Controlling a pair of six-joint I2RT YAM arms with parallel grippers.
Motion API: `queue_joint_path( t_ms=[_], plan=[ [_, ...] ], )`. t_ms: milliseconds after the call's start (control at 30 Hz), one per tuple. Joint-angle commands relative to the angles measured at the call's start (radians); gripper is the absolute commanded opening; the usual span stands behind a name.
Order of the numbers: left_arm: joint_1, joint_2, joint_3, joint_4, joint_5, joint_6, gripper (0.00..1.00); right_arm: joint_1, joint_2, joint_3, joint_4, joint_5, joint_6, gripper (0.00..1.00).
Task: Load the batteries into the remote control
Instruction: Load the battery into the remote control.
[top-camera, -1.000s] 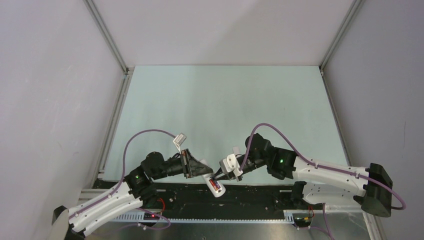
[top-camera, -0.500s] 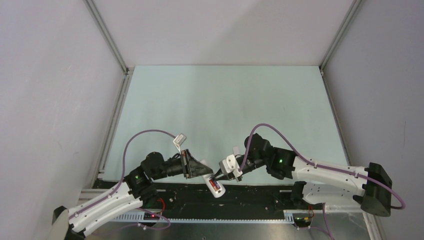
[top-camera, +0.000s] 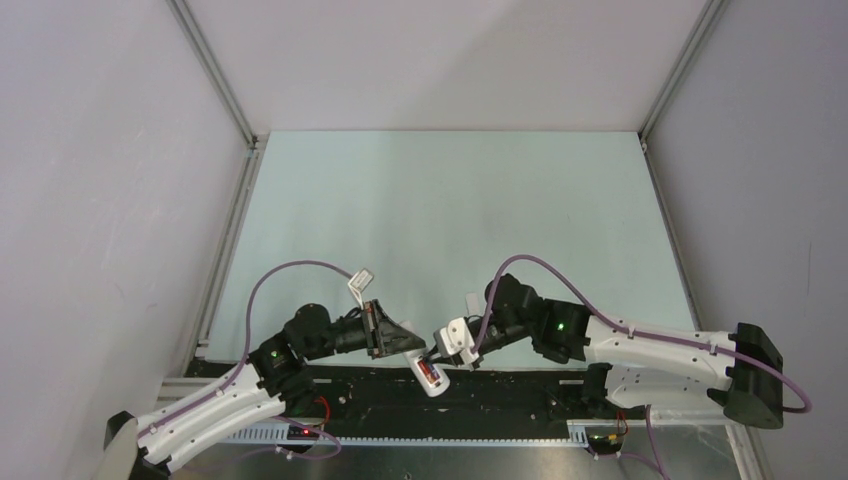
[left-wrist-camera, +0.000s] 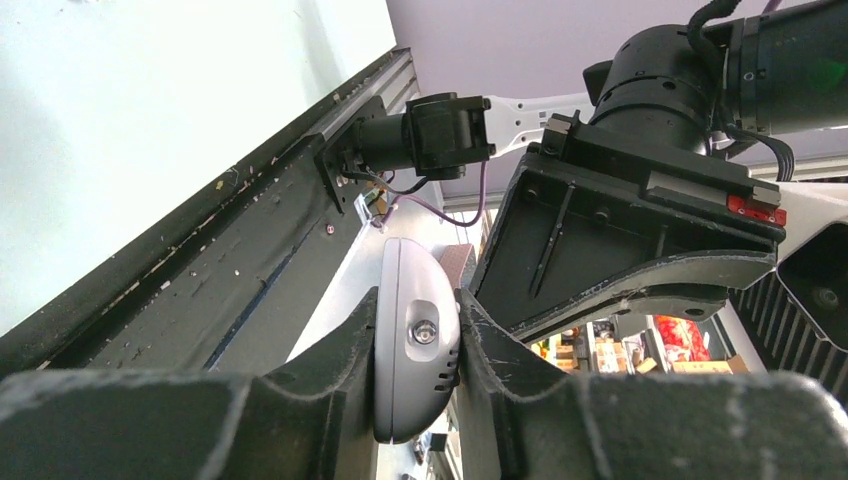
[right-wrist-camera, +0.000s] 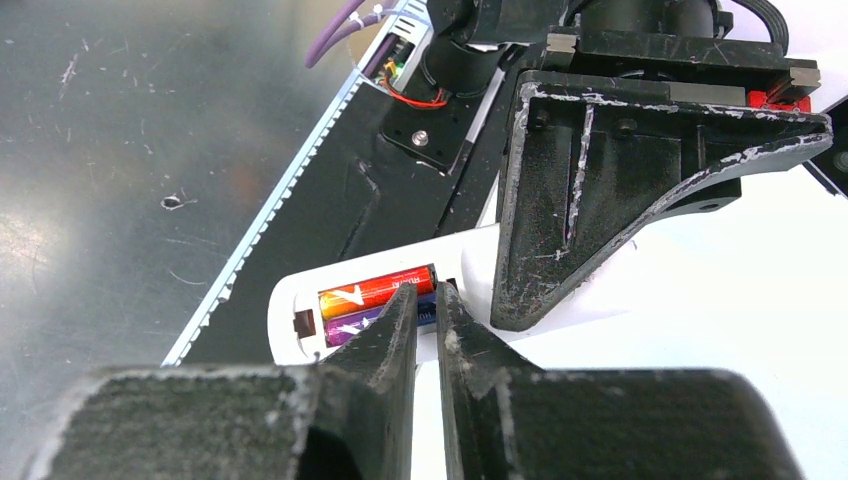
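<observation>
My left gripper (left-wrist-camera: 415, 345) is shut on the remote control (left-wrist-camera: 413, 350), a white handset clamped edge-on between its pads. From above, the remote (top-camera: 429, 377) juts out past the table's near edge, over the black rail. Its open bay faces the right wrist view. Both batteries lie in it side by side, the red-orange one (right-wrist-camera: 375, 291) above the dark blue-purple one (right-wrist-camera: 352, 325). My right gripper (right-wrist-camera: 427, 292) is all but shut, with only a thin slit and nothing between the fingers. Its tips rest at the batteries' right end.
The pale green tabletop (top-camera: 450, 210) stretches away behind both arms. A black rail (top-camera: 500, 385) runs along the near edge, with a scratched metal plate (right-wrist-camera: 120, 150) below it. The left gripper's black finger (right-wrist-camera: 600, 200) stands close on the right of my right fingertips.
The right gripper has stayed at the remote's bay, and its fingers have narrowed slightly. The left gripper and remote have stayed put.
</observation>
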Motion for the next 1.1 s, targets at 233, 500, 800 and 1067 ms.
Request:
queue_joint_path(
  t_ms=[233, 500, 800, 1067],
  plan=[
    [0.001, -0.034, 0.038, 0.173, -0.014, -0.077, 0.0, 0.082, 0.013, -0.044, -0.137, 0.187, -0.025, 0.14],
    [0.001, -0.038, 0.028, 0.19, -0.021, -0.091, 0.0, 0.119, 0.003, -0.044, -0.149, 0.249, -0.023, 0.14],
    [0.002, -0.021, -0.005, 0.191, -0.045, -0.06, 0.0, 0.122, -0.137, -0.102, 0.015, 0.29, 0.082, 0.36],
    [0.002, 0.035, -0.005, 0.191, -0.066, 0.019, 0.0, 0.123, -0.286, -0.135, 0.201, 0.316, 0.293, 0.55]
  ],
)
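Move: The blue battery in the remote control is right under the right fingertips, which are on its forward end; its middle lies about 2 cm back and 1 cm below. The orange battery is beside it, about 2 cm back and 1 cm left of the hand. The loose cover lies on the table roughly 12 cm ahead, 11 cm right and 19 cm below. From the left hand, still gripping the remote, the blue battery lies about 5 cm back and 4 cm right. Right fingertips keep pressing the blue battery down 1 cm, then open and lift away rightward about 3 cm. ##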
